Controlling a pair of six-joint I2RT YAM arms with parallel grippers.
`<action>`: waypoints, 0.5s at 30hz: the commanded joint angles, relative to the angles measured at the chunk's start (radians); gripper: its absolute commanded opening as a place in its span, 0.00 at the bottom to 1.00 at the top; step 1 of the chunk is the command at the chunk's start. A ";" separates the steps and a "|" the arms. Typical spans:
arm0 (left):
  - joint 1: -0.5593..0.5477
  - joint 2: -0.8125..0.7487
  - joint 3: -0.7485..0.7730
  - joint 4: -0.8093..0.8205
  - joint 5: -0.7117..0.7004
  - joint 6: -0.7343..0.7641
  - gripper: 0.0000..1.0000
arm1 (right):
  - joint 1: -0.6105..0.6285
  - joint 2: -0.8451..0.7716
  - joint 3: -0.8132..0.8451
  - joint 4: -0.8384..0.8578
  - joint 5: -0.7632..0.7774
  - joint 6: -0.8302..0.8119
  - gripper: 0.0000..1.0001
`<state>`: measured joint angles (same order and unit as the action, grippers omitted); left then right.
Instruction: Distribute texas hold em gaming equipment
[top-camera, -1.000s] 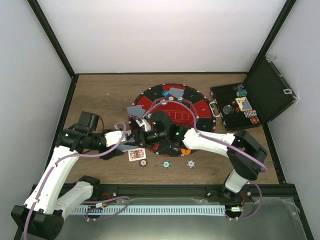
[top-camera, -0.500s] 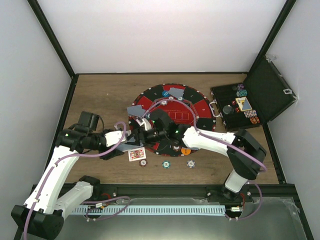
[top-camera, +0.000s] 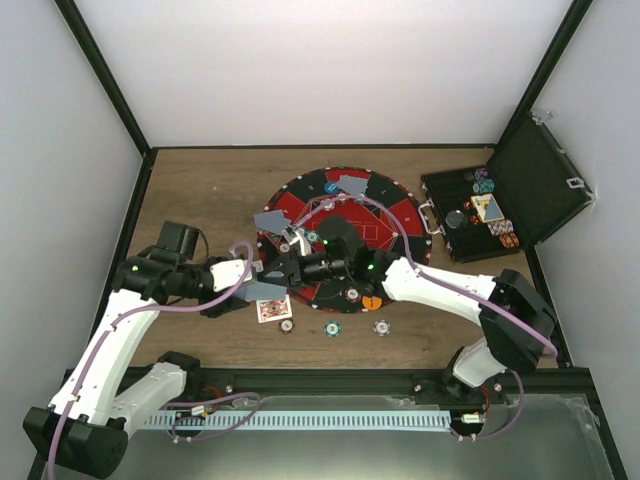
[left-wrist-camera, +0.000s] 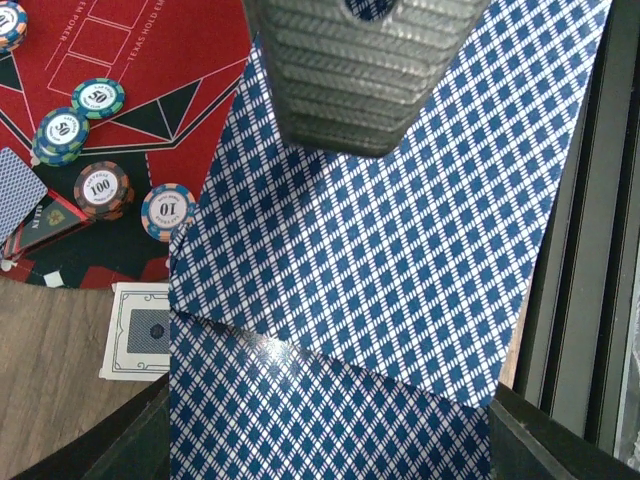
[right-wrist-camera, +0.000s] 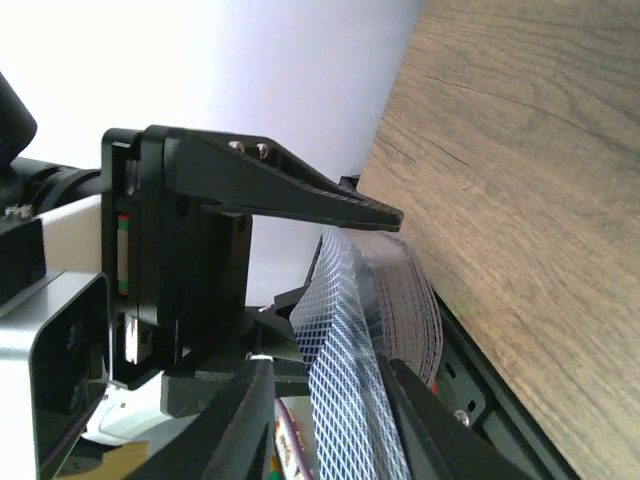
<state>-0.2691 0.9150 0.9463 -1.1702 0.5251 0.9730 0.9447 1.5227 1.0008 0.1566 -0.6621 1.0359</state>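
Note:
My left gripper (top-camera: 262, 276) (left-wrist-camera: 335, 452) is shut across a deck of blue-diamond-backed cards (left-wrist-camera: 300, 410), held just off the mat's near-left rim. The deck's top card (left-wrist-camera: 400, 260) is fanned out at an angle. A ribbed finger (left-wrist-camera: 350, 80) of my right gripper (top-camera: 290, 268) (right-wrist-camera: 330, 430) lies over that card. In the right wrist view the card (right-wrist-camera: 345, 350) stands between the right jaws, which are partly closed with a gap on one side. A face-up card (top-camera: 273, 309) lies on the wood. Several chips (left-wrist-camera: 103, 188) sit on the mat.
The round red and black poker mat (top-camera: 395, 215) lies mid-table with cards (top-camera: 350, 185) at its far rim. Three chips (top-camera: 332, 328) lie in a row on the wood near the front. The open black case (top-camera: 535, 185) with more chips stands at the right.
The right gripper's jaws have narrowed around the deck's top card, and its arm has shifted slightly. The left arm has held still with the deck.

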 joint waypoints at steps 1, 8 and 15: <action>0.001 -0.001 -0.007 0.017 0.029 0.021 0.04 | 0.000 -0.042 -0.023 0.082 -0.020 0.058 0.25; 0.001 0.002 -0.014 0.023 0.030 0.022 0.04 | -0.011 -0.078 -0.036 0.027 0.010 0.040 0.05; 0.001 0.005 -0.017 0.026 0.029 0.022 0.04 | -0.025 -0.089 -0.040 -0.007 0.010 0.022 0.01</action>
<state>-0.2691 0.9215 0.9344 -1.1591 0.5251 0.9749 0.9329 1.4658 0.9611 0.1776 -0.6575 1.0763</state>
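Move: Just off the right fingertips is the top card of the deck that the left hand holds; its middle is about 3 cm to the left, 4 cm back and 2 cm lower, its edge already between the open fingers. From the left hand, this card's middle is some 4 cm to the right, 1 cm back and 2 cm up. On the table, about 20 cm below the right hand, the face-up card lies roughly 9 cm back and 3 cm left, the grey dealt cards some 11 cm ahead and 4 cm left. Closing from about a third open to fully shut, the right fingers pinch the edge of the top card, one pad above and the other beneath. The right hand meanwhile eases roughly 1 cm up and 1 cm to its right, drawing the card away from the deck, while the left hand stays put and keeps its grip on the rest. ##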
